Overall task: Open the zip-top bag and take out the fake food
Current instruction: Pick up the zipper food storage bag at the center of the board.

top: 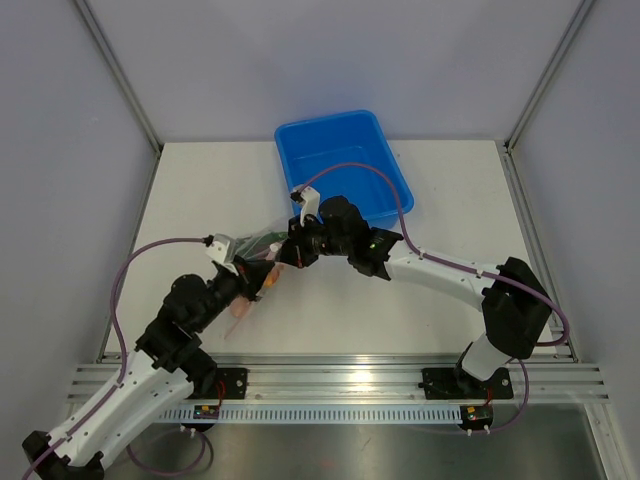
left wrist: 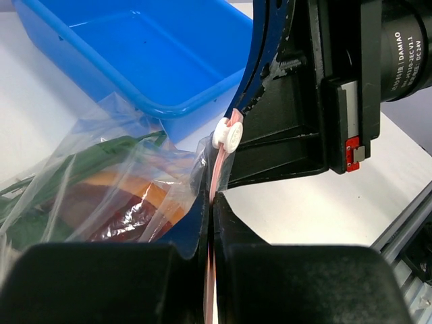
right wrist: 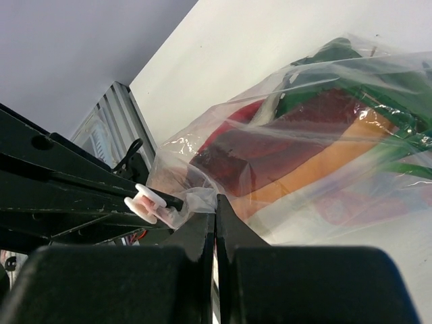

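Note:
The clear zip-top bag (top: 262,243) is held up above the table between both arms. My left gripper (left wrist: 212,202) is shut on its pinkish zip strip (left wrist: 217,169), just below the white slider (left wrist: 227,135). My right gripper (right wrist: 215,216) is shut on the bag's plastic edge beside that slider (right wrist: 150,204). In the top view the left gripper (top: 262,275) and right gripper (top: 293,250) meet at the bag's end. The fake food (right wrist: 283,145) shows through the plastic as red, orange and green pieces (left wrist: 128,202), still inside the bag (right wrist: 317,81).
A blue tub (top: 340,165) stands at the back of the table, just behind the bag, and shows in the left wrist view (left wrist: 155,61). Grey walls close in the sides and back. An aluminium rail (top: 340,385) runs along the near edge.

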`<state>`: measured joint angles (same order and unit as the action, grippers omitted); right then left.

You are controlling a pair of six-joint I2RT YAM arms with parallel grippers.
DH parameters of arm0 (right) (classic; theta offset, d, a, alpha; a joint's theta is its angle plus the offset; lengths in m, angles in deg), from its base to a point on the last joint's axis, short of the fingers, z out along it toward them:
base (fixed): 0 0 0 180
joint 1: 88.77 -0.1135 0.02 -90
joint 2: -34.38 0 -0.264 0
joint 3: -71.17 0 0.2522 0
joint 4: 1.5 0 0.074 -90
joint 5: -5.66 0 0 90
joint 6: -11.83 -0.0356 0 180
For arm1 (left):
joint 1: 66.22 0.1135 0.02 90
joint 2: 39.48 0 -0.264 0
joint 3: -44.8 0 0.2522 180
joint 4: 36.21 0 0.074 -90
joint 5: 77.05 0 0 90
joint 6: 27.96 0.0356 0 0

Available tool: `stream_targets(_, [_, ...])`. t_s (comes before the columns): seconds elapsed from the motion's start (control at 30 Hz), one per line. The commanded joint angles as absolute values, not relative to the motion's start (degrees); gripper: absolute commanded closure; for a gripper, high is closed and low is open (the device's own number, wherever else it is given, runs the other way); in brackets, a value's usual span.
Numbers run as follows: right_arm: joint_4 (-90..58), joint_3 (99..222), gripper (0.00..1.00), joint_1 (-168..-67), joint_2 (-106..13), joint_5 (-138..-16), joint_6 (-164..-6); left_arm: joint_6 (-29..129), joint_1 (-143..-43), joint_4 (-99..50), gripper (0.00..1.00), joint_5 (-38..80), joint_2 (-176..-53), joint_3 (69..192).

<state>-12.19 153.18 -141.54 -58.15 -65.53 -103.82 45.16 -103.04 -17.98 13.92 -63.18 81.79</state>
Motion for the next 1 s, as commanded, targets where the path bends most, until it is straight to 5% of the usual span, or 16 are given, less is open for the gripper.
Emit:
stream_targets(0.0, [-12.0,155.95,1.0,-141.06,-56.76,-62.89,-100.76,45.43,-103.31,-18.94,1.0,11.54,-61.98,83.88])
stream_targets(0.37, [-13.85,151.3,0.75,-141.15,-53.16,-61.4,-78.53,45.08,-103.31,-18.06,1.0,12.06,-61.01,84.05])
stream_targets(0.73, [-6.49,141.81,0.32,-139.04,-43.76,-54.63,-70.34,45.08,-103.31,-18.41,1.0,12.6,-61.19,83.97])
stream_targets(0.97, [-0.85,142.24,0.31,-138.95,-46.91,-53.75,-71.75,45.17,-103.31,-20.08,1.0,17.34,-61.1,83.61])
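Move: Both hands already pinch the raised zip edge. The white zip slider sits between them, about 2 cm ahead, 2 cm right of and 1 cm above the left hand, and some 2 cm back and 1 cm left of the right hand, level with it. The food lies roughly 2 cm ahead, 6 cm left and 8 cm below the right hand; the blue bin's middle is about 22 cm ahead, 15 cm right and 12 cm below it. Right gripper opens, releasing the bag corner, withdraws about 5 cm right, rolling some 30 degrees; left keeps pinching. ##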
